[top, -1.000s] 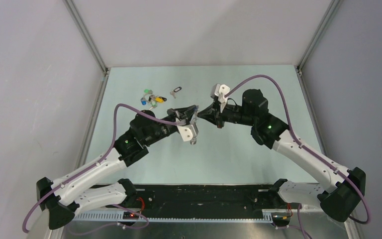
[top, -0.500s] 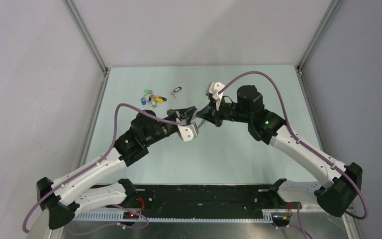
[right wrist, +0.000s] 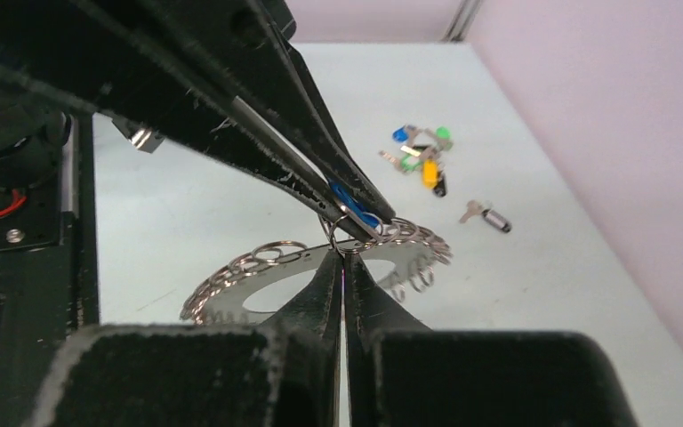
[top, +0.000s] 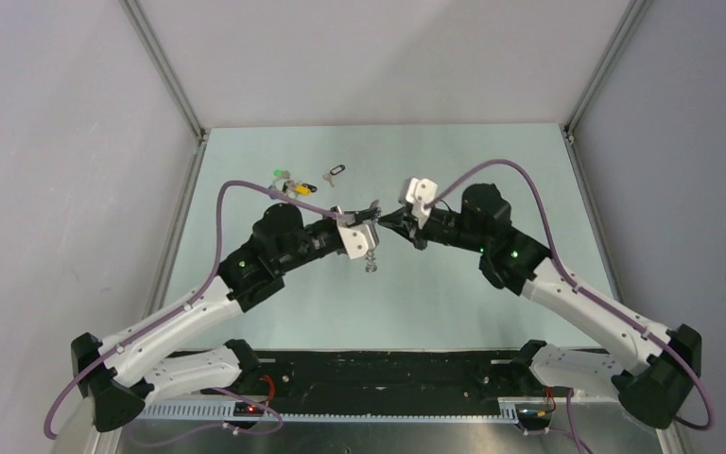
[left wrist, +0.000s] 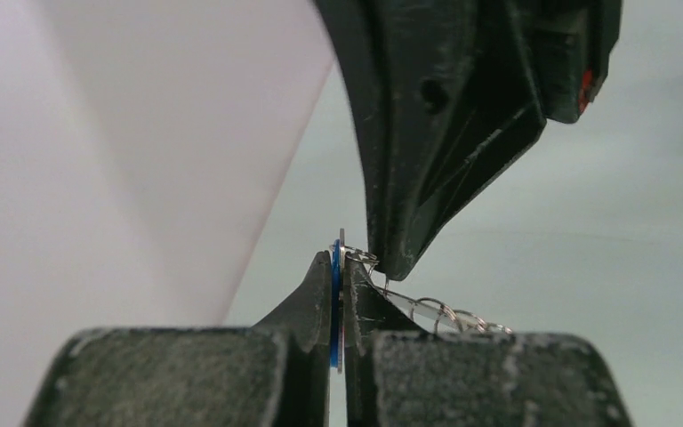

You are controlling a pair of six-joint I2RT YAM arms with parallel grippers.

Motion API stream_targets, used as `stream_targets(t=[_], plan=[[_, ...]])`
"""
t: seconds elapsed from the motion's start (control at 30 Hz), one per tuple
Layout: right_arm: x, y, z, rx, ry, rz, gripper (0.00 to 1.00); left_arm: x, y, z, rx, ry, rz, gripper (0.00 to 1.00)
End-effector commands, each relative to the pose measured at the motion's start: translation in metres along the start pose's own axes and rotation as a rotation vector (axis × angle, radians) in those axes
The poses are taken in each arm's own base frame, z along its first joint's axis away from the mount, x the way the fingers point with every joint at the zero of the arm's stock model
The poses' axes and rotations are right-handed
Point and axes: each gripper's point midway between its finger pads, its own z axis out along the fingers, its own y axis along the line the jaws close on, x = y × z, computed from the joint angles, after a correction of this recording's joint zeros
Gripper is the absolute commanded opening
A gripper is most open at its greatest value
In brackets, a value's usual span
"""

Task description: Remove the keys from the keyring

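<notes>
Above the table hangs the keyring (right wrist: pixel 271 269), a flat silver hoop edged with small split rings, also seen under the grippers from the top (top: pixel 371 260). My left gripper (left wrist: pixel 338 260) is shut on a blue-headed key (right wrist: pixel 354 213) that is linked to the hoop by one small ring. My right gripper (right wrist: pixel 345 256) meets it tip to tip and is shut on that small ring at the hoop's edge. Both grippers come together over the middle of the table (top: pixel 379 218). Part of the hoop (left wrist: pixel 436 311) shows just beyond my left fingers.
A loose pile of keys with green, yellow and blue heads (right wrist: pixel 422 156) lies at the back left of the table (top: pixel 288 183). A single small key with a black loop (top: pixel 334 172) lies beside it. The left wall post runs along the table's left edge.
Both arms have shifted slightly while staying tip to tip. The left arm has turned a little and its cable now covers part of the coloured pile. Both grippers remain shut.
</notes>
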Motion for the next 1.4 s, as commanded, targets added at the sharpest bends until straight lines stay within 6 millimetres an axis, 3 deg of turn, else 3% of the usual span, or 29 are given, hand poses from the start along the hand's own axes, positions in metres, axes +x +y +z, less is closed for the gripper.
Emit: stream_targets(t=[0.0,0.03,0.27,0.53,0.97,1.37], plan=[[-0.049,0.010,-0.016,0.002,-0.226,-0.153,0.00,-0.042,0.024,-0.001,-0.024,-0.082,-0.167,0.00],[-0.049,0.011,-0.017,0.003,-0.227,-0.164,0.00,-0.036,0.017,-0.001,0.007,-0.051,-0.192,0.00],[-0.059,0.006,-0.023,0.066,-0.263,-0.185,0.00,-0.060,0.005,-0.010,0.116,-0.098,-0.377,0.00],[-0.076,0.002,-0.034,0.128,-0.356,-0.163,0.00,-0.057,-0.008,-0.018,0.172,-0.082,-0.500,0.00],[-0.081,-0.012,-0.051,0.263,-0.474,-0.058,0.00,-0.046,0.009,-0.021,0.126,-0.105,-0.700,0.00],[-0.073,-0.011,-0.044,0.247,-0.504,0.078,0.00,-0.039,0.015,-0.025,0.095,-0.133,-0.716,0.00]])
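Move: The keyring hangs from the left fingers by its blue tag; the ring's middle lies about 4 cm behind the left hand, 1 cm to its left and 4 cm below. From the right hand, with its tips at the loops, the ring's middle is some 3 cm back, 2 cm left and 4 cm below; the blue tag is about 1 cm ahead, 2 cm left and 1 cm above. On the table, roughly 26 cm below, the removed keys lie about 20 cm ahead and 21 cm left, the loose key about 21 cm ahead and 10 cm left. The shut right fingers lift about 6 cm off the ring; the left keeps hold, turning some 40 degrees. ##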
